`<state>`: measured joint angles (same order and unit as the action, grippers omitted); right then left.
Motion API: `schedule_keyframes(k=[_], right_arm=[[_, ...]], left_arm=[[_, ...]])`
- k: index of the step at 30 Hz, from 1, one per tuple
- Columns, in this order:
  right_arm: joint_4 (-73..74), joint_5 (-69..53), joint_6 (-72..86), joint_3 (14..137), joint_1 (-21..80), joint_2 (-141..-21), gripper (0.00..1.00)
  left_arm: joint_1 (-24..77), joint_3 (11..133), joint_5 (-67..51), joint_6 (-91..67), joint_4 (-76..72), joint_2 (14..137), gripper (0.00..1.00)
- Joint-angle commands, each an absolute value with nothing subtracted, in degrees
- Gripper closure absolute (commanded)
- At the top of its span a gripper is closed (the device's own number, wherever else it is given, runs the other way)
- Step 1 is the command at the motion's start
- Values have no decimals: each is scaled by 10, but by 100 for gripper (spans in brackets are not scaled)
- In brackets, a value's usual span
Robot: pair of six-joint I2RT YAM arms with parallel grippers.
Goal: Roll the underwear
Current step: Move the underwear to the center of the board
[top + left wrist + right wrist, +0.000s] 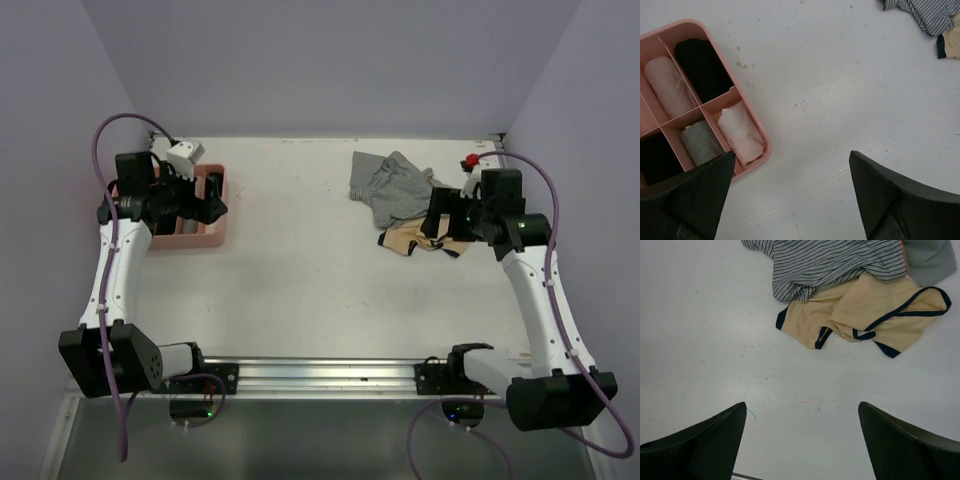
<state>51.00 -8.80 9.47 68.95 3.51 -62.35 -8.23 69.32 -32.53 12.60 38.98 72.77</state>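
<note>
A grey striped underwear (392, 183) lies crumpled at the back right of the table. A beige underwear with dark trim (408, 239) lies against its near side. In the right wrist view the striped piece (840, 262) partly overlaps the beige piece (865, 310), and a dark grey piece (932, 260) shows at the top right corner. My right gripper (802, 410) is open and empty above bare table, just short of the beige piece. My left gripper (791, 157) is open and empty beside the pink tray's corner. The striped piece also shows far off in the left wrist view (927, 12).
The pink compartment tray (195, 242) stands at the left, partly under my left arm. Its compartments hold rolled pieces: beige (667, 85), black (702, 67), grey (702, 142) and light pink (742, 132). A small red object (470, 161) sits at the back right. A metal rail (330, 375) runs along the near edge.
</note>
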Motion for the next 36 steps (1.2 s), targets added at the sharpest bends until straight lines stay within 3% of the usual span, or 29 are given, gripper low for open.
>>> schedule_keyframes(k=[1,9,18,31,34,36], right_arm=[[496,-97,69,676,56,-650,2],[445,25,26,676,214,-776,28],[385,115,-28,706,280,-931,33],[294,163,-52,716,285,-1078,40],[294,167,-59,727,285,-1097,49],[298,167,-64,728,285,-1100,63]], left_arm=[[-87,709,-327,125,390,730,0],[-86,732,-375,133,420,762,0],[-86,746,-383,140,435,776,0],[-88,736,-342,167,446,754,0],[-87,728,-337,169,446,748,0],[-88,724,-337,169,444,746,0]])
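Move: The underwear lies with its middle about 10 cm ahead of the right hand, 2 cm to its right and some 22 cm below; its dark-cuffed left end reaches out to the hand's left. The striped garment overlaps its far side, about 24 cm ahead of the hand and 3 cm to its left, at much the same depth. From the idle left hand the underwear is roughly 53 cm to the right, 4 cm ahead and 22 cm below. The underwear's left end is what the right hand goes for: it sinks about 21 cm, swinging 9 cm left in the first half, and works some 8 cm forward, mostly later. On the way it rolls its left side down and turns counter-clockwise, while the fingers narrow from wide open to under half, the right-hand fingertip coming onto the beige cloth just behind the dark cuff. ##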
